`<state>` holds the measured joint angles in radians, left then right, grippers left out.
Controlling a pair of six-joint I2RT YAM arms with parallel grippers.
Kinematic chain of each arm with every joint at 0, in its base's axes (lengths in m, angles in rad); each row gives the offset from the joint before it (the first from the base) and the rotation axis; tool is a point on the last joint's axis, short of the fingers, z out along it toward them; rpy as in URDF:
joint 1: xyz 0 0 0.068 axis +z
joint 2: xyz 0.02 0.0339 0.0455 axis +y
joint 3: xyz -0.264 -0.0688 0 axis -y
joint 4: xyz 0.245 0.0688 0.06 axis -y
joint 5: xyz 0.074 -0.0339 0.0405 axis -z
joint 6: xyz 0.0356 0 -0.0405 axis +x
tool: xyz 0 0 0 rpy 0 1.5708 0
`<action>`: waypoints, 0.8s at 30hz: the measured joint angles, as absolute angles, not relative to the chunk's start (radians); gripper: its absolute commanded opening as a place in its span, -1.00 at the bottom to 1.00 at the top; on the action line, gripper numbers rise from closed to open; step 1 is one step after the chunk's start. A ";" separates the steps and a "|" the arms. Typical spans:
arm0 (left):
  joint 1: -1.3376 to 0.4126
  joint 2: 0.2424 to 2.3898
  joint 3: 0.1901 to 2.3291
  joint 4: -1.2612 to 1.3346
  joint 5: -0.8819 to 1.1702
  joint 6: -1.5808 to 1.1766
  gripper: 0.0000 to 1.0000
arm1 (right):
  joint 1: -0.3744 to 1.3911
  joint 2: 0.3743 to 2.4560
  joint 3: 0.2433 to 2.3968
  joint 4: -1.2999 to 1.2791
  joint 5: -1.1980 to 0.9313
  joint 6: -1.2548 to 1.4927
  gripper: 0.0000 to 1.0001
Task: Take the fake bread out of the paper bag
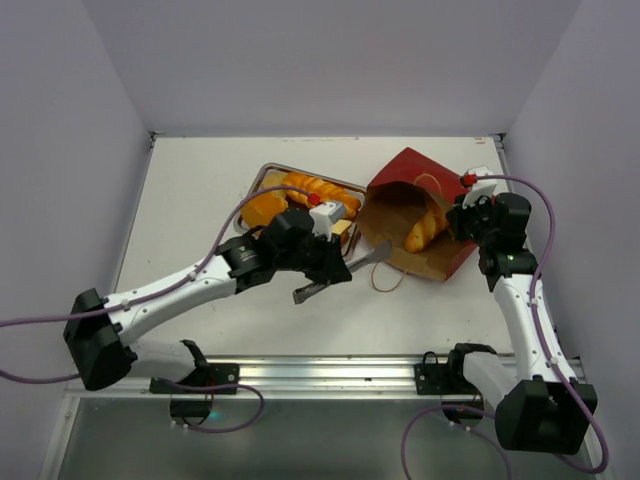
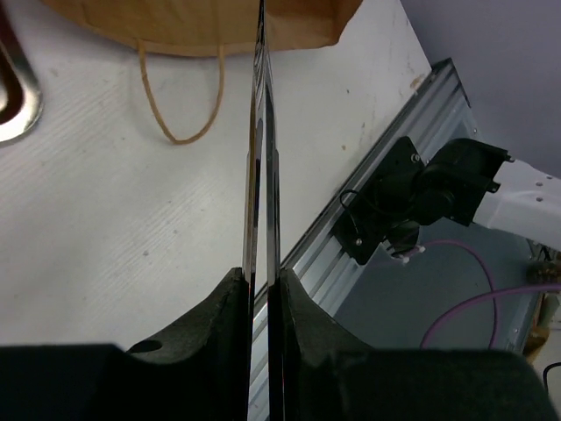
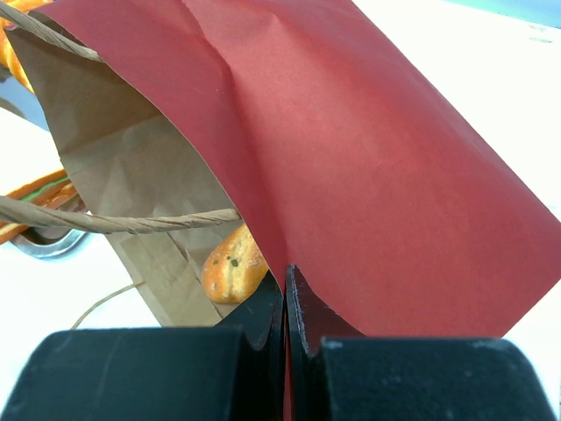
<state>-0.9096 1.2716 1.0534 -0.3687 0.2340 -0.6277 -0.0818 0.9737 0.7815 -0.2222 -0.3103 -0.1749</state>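
The paper bag lies on its side, red outside, brown inside, its mouth facing left. One golden piece of fake bread lies inside it and also shows in the right wrist view as fake bread. My right gripper is shut on the bag's red upper wall. My left gripper is shut on metal tongs, squeezed nearly together. The tongs point at the bag's mouth. More fake bread lies on the metal tray.
The bag's string handle loops on the white table in front of its mouth. The tray's rim is left of the tongs. An aluminium rail runs along the near edge, with the right arm's base on it.
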 measured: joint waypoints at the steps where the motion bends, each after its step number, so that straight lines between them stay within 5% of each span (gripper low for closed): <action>1: -0.920 1.308 1.058 -0.342 0.250 -0.625 -0.50 | -0.082 0.974 0.781 -0.223 -0.310 -0.177 -0.99; 14: -0.904 1.700 1.268 -0.118 0.322 -0.582 -0.17 | -0.086 0.974 0.781 -0.225 -0.330 -0.184 -0.99; 24: -0.796 1.802 1.308 -0.052 0.384 -0.579 0.01 | -0.086 0.974 0.781 -0.225 -0.332 -0.185 -0.99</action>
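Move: The loaf left in the paper bag lies about 18 cm ahead and 24 cm to the right of the left hand, which holds the tongs, and some 14 cm lower. The bag's loose handle is roughly 7 cm ahead, 13 cm right and 19 cm below; the sandwich on the tray is about 16 cm ahead, 2 cm left and 16 cm below. From the right hand, already on the bag's rim, the loaf is about 3 cm ahead, 7 cm left and 14 cm below. Still gripping the tongs, the left hand first sweeps right and then mostly forward, ending about 11 cm farther out, 8 cm to the right and 5 cm lower, so the tongs enter the bag's mouth towards the loaf with hardly any turn of the wrist. On the way its fingers ease from about a quarter to half open, letting the jaws spread either side of the loaf's near end, while the right hand stays shut on the rim and holds the bag in place. ##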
